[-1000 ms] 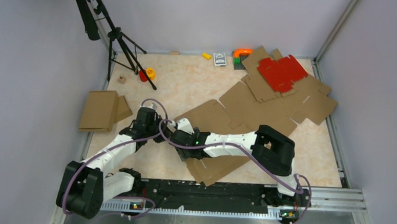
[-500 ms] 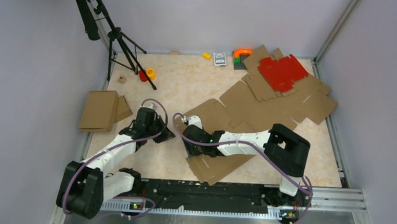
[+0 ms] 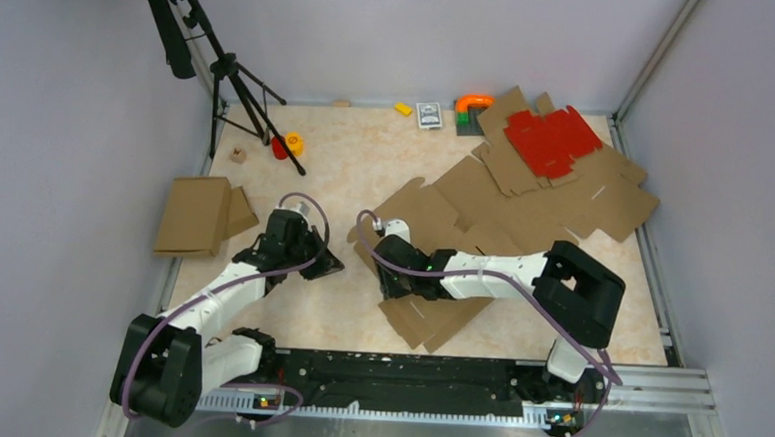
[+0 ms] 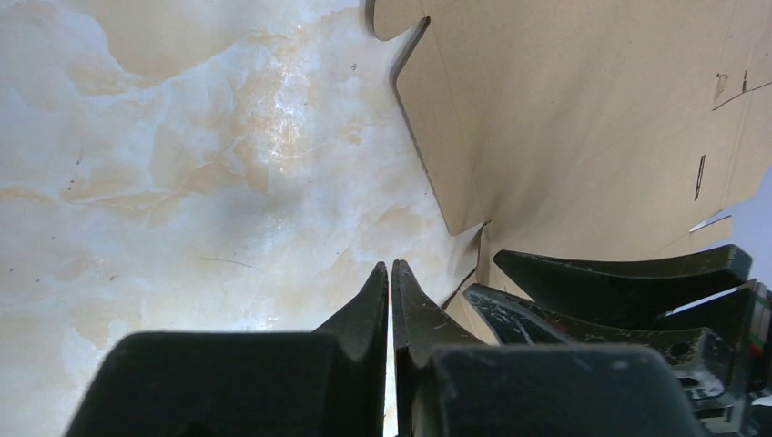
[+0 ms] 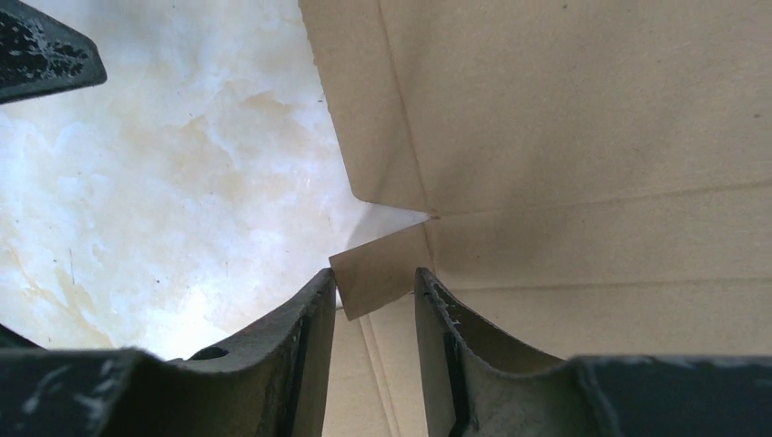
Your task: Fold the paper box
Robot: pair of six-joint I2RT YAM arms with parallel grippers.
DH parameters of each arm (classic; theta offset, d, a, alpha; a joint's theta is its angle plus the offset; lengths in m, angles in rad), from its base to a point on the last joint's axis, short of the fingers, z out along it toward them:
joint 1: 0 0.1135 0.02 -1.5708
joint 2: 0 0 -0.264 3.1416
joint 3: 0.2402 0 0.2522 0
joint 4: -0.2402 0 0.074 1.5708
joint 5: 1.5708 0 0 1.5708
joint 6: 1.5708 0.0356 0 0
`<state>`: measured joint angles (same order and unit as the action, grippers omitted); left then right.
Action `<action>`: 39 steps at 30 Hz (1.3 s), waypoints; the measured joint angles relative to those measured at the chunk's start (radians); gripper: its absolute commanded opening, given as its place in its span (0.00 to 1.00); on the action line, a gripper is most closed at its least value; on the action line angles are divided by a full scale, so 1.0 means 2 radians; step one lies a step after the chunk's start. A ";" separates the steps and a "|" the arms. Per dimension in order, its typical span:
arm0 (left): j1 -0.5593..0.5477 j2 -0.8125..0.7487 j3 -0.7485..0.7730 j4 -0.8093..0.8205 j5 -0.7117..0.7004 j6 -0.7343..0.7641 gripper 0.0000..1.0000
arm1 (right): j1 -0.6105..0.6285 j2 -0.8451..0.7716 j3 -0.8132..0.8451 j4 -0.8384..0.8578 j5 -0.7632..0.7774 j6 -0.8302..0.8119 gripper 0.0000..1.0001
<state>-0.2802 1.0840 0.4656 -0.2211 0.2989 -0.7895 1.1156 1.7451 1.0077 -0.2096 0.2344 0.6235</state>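
The paper box (image 3: 434, 206) is a large brown die-cut sheet lying mostly flat in the middle of the marble table. Part of it lies under my right arm. My right gripper (image 3: 383, 268) is at the sheet's left edge. In the right wrist view its fingers (image 5: 373, 278) stand apart, with a small corner flap of the paper box (image 5: 564, 137) between them and not visibly pinched. My left gripper (image 3: 323, 265) rests just left of the sheet, shut (image 4: 390, 273) and empty over bare marble. The box's edge (image 4: 564, 118) lies to its right.
A red die-cut sheet (image 3: 550, 139) lies on more cardboard sheets (image 3: 605, 195) at the back right. A folded cardboard piece (image 3: 195, 213) sits at the left wall and a tripod (image 3: 235, 90) at the back left. Small items, including a card deck (image 3: 429, 115), line the back edge.
My right arm has moved right, away from the left gripper, and the brown sheet has shifted right with it. The right jaws have narrowed. The left arm has hardly moved.
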 measured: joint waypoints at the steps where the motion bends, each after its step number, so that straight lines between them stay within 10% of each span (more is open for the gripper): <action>1: 0.000 0.000 0.000 0.000 0.000 0.000 0.02 | -0.002 -0.003 0.000 -0.001 0.001 -0.001 0.34; 11: 0.000 0.000 0.000 0.002 0.017 0.004 0.02 | -0.026 -0.039 -0.009 -0.009 0.009 -0.009 0.12; 39: -0.090 0.035 -0.028 -0.006 0.015 0.025 0.00 | -0.046 -0.048 -0.049 -0.019 0.010 -0.027 0.00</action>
<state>-0.4595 1.1542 0.4088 -0.2321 0.3294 -0.7395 1.0233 1.6482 0.9096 -0.2474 0.2546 0.5690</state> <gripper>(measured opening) 0.001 0.003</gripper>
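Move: The paper box's small side tab sits between the right hand's half-open fingertips, about 1 cm below the hand point. The large flap's corner is some 3 cm ahead and 1 cm left of that hand, and the white slot lies around 6 cm to its right and 2 cm back, both at cardboard level. From the left hand the tab is roughly 5 cm back, 8 cm right and 5 cm lower. The right fingers come free of the side tab, rising about 2 cm while going right and slightly forward, and shut as they travel. After a pause they slide farther right and sink so that the closed tips bear on the creased panel, about 5 cm from the start. The left hand, fingers still shut, draws back about 5 cm, swings right and sinks towards the tab, turning some 15 degrees clockwise. ##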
